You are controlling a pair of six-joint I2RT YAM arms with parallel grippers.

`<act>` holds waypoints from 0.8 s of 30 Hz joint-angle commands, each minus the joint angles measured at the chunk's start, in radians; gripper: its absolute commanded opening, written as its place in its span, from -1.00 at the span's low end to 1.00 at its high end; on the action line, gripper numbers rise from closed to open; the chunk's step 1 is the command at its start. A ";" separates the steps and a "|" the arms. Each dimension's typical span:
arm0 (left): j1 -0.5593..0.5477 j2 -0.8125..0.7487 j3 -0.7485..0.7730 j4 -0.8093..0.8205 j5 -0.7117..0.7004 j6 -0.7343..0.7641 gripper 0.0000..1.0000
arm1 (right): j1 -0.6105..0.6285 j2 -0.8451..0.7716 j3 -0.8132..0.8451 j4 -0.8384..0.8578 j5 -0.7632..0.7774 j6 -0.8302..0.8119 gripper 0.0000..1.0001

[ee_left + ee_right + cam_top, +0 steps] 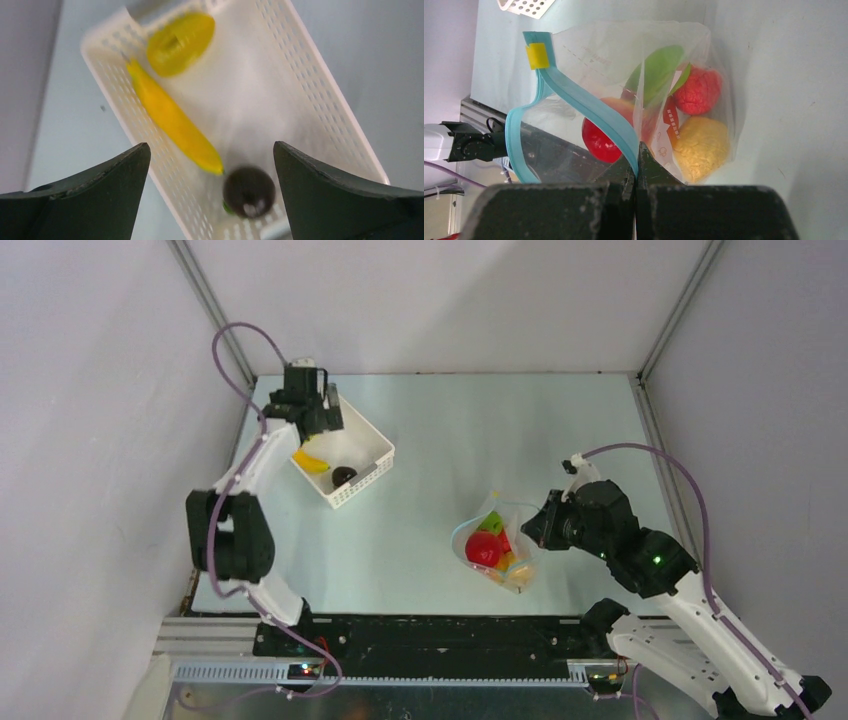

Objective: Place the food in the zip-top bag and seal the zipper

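Observation:
The clear zip-top bag point(497, 548) point(624, 85) lies on the table with its mouth gaping. Inside it are red point(600, 139), green point(659, 70), orange-red point(698, 91) and yellow-orange point(701, 147) food pieces. My right gripper point(637, 156) point(537, 527) is shut on the light blue zipper point(596, 112) at the bag's mouth edge, holding that edge up. My left gripper point(211, 195) point(312, 405) hangs open over the white basket point(367, 445) point(320, 90). In the basket lie a yellow banana point(172, 120) point(311, 463), a dark purple round piece point(249, 191) point(344, 476) and a whole, ridged yellow fruit point(180, 42).
The basket sits at the table's back left. Grey walls close in both sides and the back. A black rail point(430, 635) with the arm bases runs along the near edge. A yellow tag point(537, 55) marks the zipper's end.

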 commanded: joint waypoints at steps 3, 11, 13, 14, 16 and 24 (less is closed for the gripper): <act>0.110 0.303 0.368 -0.080 0.064 0.242 0.99 | -0.012 -0.005 0.002 -0.020 0.064 -0.018 -1.00; 0.111 0.372 0.360 -0.005 0.108 0.412 0.99 | -0.035 0.035 0.002 0.033 0.059 -0.029 -1.00; 0.111 0.366 0.324 0.025 0.094 0.447 0.99 | -0.041 0.055 0.006 0.031 0.057 -0.030 -1.00; 0.111 0.368 0.311 0.033 0.081 0.457 0.99 | -0.045 0.063 0.007 0.030 0.056 -0.031 -1.00; 0.111 0.389 0.315 0.040 0.040 0.486 0.99 | -0.049 0.078 0.014 0.024 0.053 -0.034 -1.00; 0.101 0.515 0.416 -0.028 0.023 0.548 0.91 | -0.069 0.090 0.063 0.007 0.090 -0.050 -1.00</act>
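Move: The yellow star fruit in the basket's far-left corner lies about 12 cm ahead of the open left hand, 5 cm to its left and 14 cm below. The banana is some 5 cm ahead, 3 cm left, and the avocado roughly level, 5 cm right, both as low. From the right hand, still pinching the bag's rim, the star fruit is around 38 cm ahead, 47 cm left and 18 cm lower. Left hand, open, reaches 8 cm forward-left, then sinks 8 cm towards star fruit; right eases bag forward and down. ##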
